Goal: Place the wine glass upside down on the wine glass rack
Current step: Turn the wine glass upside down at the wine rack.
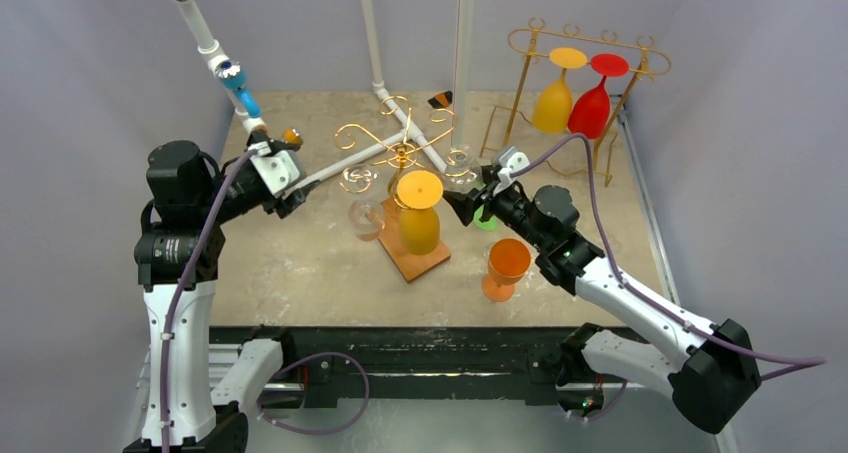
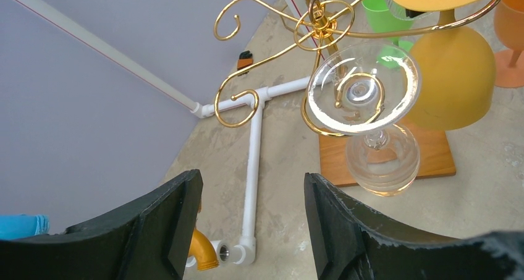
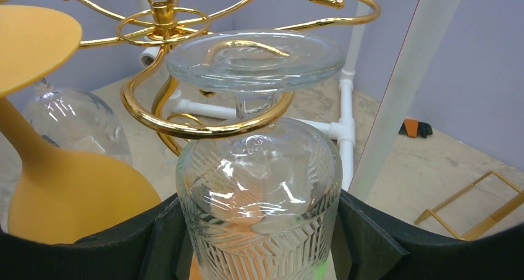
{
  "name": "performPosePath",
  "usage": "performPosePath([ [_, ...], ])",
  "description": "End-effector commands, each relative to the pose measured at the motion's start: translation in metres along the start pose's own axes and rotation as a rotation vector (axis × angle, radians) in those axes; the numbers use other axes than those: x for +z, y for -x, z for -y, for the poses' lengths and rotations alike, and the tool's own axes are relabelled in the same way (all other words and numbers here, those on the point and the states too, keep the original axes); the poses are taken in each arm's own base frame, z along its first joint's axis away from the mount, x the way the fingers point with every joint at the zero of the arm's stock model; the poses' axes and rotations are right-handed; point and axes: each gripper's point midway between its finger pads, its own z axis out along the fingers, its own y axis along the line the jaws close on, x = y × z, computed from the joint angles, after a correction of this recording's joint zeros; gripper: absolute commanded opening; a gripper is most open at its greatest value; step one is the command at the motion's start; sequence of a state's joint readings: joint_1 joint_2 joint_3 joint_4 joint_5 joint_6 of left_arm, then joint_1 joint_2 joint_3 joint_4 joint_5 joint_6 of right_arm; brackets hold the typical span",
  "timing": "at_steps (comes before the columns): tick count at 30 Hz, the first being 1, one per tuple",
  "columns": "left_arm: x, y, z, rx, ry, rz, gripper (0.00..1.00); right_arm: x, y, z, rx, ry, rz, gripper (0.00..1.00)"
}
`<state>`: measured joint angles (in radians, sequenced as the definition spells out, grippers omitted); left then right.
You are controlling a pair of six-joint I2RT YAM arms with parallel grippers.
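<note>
A clear cut-glass wine glass (image 3: 259, 193) hangs upside down, its stem in a hook of the gold scroll rack (image 3: 185, 128) and its foot resting on top. My right gripper (image 3: 259, 230) is shut on its bowl, one black finger against each side. From above, this glass (image 1: 460, 163) is on the right side of the rack (image 1: 403, 153), with the right gripper (image 1: 467, 203) just below it. My left gripper (image 1: 290, 188) is open and empty, left of the rack. In the left wrist view its jaws (image 2: 252, 184) stand wide over a white pipe and an orange-yellow fitting on the table.
A yellow glass (image 1: 419, 218) and another clear glass (image 1: 365, 215) hang on the same rack, which stands on a wooden base (image 1: 425, 261). An orange glass (image 1: 507, 268) stands upright near a green one (image 1: 486, 220). A second rack (image 1: 585, 48) holds yellow and red glasses. White pipes (image 1: 420, 138) cross the table.
</note>
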<state>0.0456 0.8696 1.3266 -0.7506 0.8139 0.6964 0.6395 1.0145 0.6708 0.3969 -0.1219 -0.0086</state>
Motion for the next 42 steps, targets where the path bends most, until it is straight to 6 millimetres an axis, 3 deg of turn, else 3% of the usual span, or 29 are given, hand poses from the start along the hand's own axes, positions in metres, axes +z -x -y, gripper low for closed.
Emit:
performPosePath([
  [1, -0.002, 0.002, 0.002, 0.022, -0.004, 0.013, 0.65, 0.007, 0.039, 0.003, 0.037, -0.014, 0.103, 0.02],
  [6, -0.002, 0.002, 0.002, 0.025, -0.006, 0.010, 0.65, 0.010, 0.038, 0.004, 0.042, -0.014, 0.093, 0.13],
  [16, -0.001, 0.001, 0.004, 0.027, -0.015, 0.015, 0.67, 0.007, 0.033, -0.003, 0.038, 0.022, 0.065, 0.63],
  [19, 0.000, 0.000, 0.005, 0.022, -0.018, 0.016, 0.67, 0.005, 0.036, -0.005, 0.035, 0.033, 0.067, 0.86],
  [22, 0.000, 0.000, 0.005, 0.021, -0.019, 0.017, 0.67, 0.002, 0.039, -0.006, 0.033, 0.036, 0.075, 0.98],
  [32, -0.002, 0.004, 0.005, 0.025, -0.018, 0.022, 0.67, -0.015, 0.052, -0.010, 0.045, 0.045, 0.078, 0.99],
  [42, 0.004, -0.003, 0.001, 0.001, -0.015, 0.010, 0.68, -0.067, 0.094, -0.034, 0.090, 0.137, 0.001, 0.99],
])
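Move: The clear wine glass is already upside down between the right hand's fingers, its bowl at the hand point, with the rack's gold curl around its stem about 6 cm straight above. The hanging yellow glass is some 8 cm to the left and 6 cm back; the rack's hub is about 12 cm left, 1 cm ahead and 9 cm up. From the left hand the clear glass lies about 29 cm right, 1 cm ahead and 9 cm lower. Easing less than 1 cm forward and to the left at first, the right hand holds the clear glass at the curl, then opens its fingers wide and lets go of the bowl. It then draws off upward about 7 cm and back about 5 cm, slightly rightward, speeding up away from the glass and the rack with the wrist nearly unturned. ##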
